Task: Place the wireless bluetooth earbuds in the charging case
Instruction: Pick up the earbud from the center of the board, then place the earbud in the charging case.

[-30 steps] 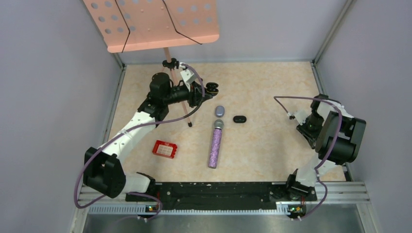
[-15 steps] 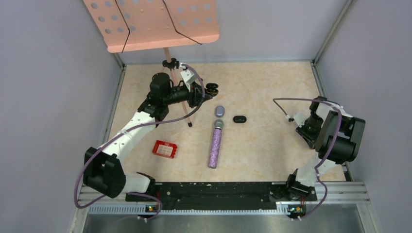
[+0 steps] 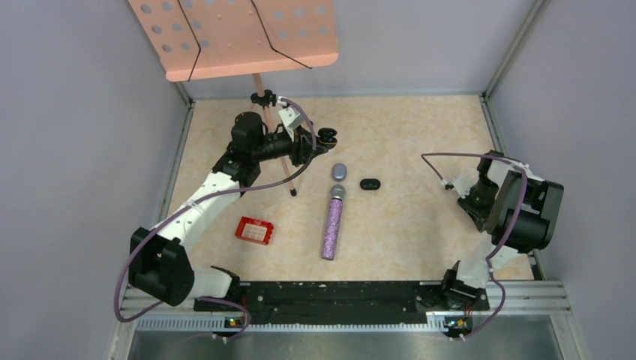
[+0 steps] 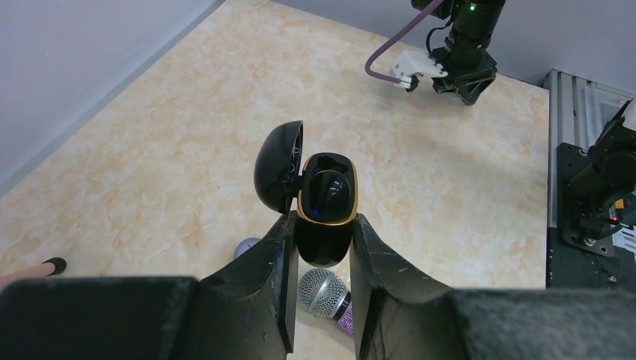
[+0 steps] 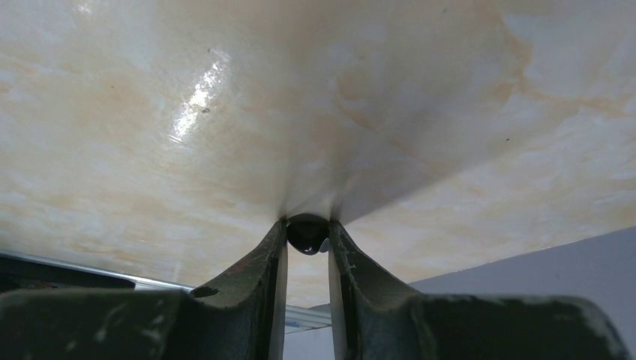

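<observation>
My left gripper is shut on the black charging case and holds it above the table. The case has a gold rim, and its lid stands open to the left. From above, this case sits at the left arm's tip, in the back middle. My right gripper points down at the table on the right side. Both its fingertips press a glossy black earbud that rests against the surface. In the top view the right gripper hides that earbud.
A pale purple closed case and a small black closed case lie mid-table. A glittery purple microphone lies just in front of them. A red box sits front left. The pink music stand rises behind the left arm.
The right gripper's jaws have narrowed onto the black earbud and its wrist has shifted slightly. The left arm and its case have not moved.
</observation>
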Available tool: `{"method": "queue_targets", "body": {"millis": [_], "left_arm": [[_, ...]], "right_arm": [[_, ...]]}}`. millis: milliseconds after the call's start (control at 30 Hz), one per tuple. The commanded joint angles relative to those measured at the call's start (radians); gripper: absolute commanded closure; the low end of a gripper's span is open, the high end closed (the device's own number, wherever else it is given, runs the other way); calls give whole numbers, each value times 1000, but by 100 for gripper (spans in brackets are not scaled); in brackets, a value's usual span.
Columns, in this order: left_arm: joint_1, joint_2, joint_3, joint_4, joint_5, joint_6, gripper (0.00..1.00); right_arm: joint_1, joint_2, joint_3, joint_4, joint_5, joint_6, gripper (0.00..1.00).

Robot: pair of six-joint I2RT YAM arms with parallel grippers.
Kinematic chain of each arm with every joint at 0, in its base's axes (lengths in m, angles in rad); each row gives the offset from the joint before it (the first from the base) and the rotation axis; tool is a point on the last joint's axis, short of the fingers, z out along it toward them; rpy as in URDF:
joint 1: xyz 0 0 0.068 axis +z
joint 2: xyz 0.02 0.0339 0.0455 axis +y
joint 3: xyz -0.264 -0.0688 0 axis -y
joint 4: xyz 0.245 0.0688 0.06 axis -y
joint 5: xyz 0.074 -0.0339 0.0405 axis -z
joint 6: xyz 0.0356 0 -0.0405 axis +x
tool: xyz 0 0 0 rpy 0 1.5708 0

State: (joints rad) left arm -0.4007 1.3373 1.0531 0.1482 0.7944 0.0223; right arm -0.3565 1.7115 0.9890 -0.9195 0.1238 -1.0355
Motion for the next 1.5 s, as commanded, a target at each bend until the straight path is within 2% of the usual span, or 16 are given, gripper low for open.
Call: {"method": "queue_targets", "body": {"millis": [0, 200, 300, 433, 500, 567, 633, 733, 867, 1100, 1233, 1467], "left_arm": [[2, -4, 45, 25, 0, 6, 100], [2, 17, 43, 60, 11, -16, 100], [1, 36, 49, 115, 11, -63, 100], [-12, 67, 76, 179, -14, -102, 100], [-22, 83, 97, 208, -20, -119, 100], [-31, 100, 117, 235, -21, -141, 100], [-40, 117, 140, 267, -23, -172, 100], [-52, 129, 161, 311, -32, -217, 100], [-67, 134, 166, 355, -50, -251, 100], [-71, 120, 146, 412, -69, -266, 100], [-71, 113, 141, 423, -110, -294, 100], [-77, 113, 137, 438, -110, -314, 100]], "right_arm": [[0, -14, 55, -6, -99, 51, 84], [8, -135, 262, -53, -409, 253, 100], [17, -228, 364, -26, -636, 438, 100], [105, -386, 377, 204, -806, 735, 100], [175, -473, 328, 398, -845, 894, 100], [263, -546, 280, 595, -823, 1052, 100], [375, -578, 273, 713, -759, 1152, 100], [519, -544, 332, 750, -712, 1217, 100], [635, -488, 410, 774, -663, 1248, 100], [704, -423, 474, 808, -611, 1291, 100], [773, -422, 473, 872, -504, 1307, 100], [854, -385, 490, 913, -469, 1340, 100]]}}
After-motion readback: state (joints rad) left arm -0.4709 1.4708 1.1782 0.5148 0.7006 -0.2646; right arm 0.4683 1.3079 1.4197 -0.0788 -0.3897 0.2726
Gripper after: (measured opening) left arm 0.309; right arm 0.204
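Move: The right hand, down at the table, already pinches the earbud. The open charging case lies about 46 cm left, 12 ahead and 28 above it. On the table, the grey case is about 45 cm left and 18 ahead of the right hand, the closed black case 36 left and 15 ahead. The left hand keeps hold of the charging case, its middle roughly 3 cm to the right of that hand's point, 1 ahead and 1 above. Right hand sweeps its earbud 40 cm up and 40 left, fingers swinging level, towards the case left raises. ##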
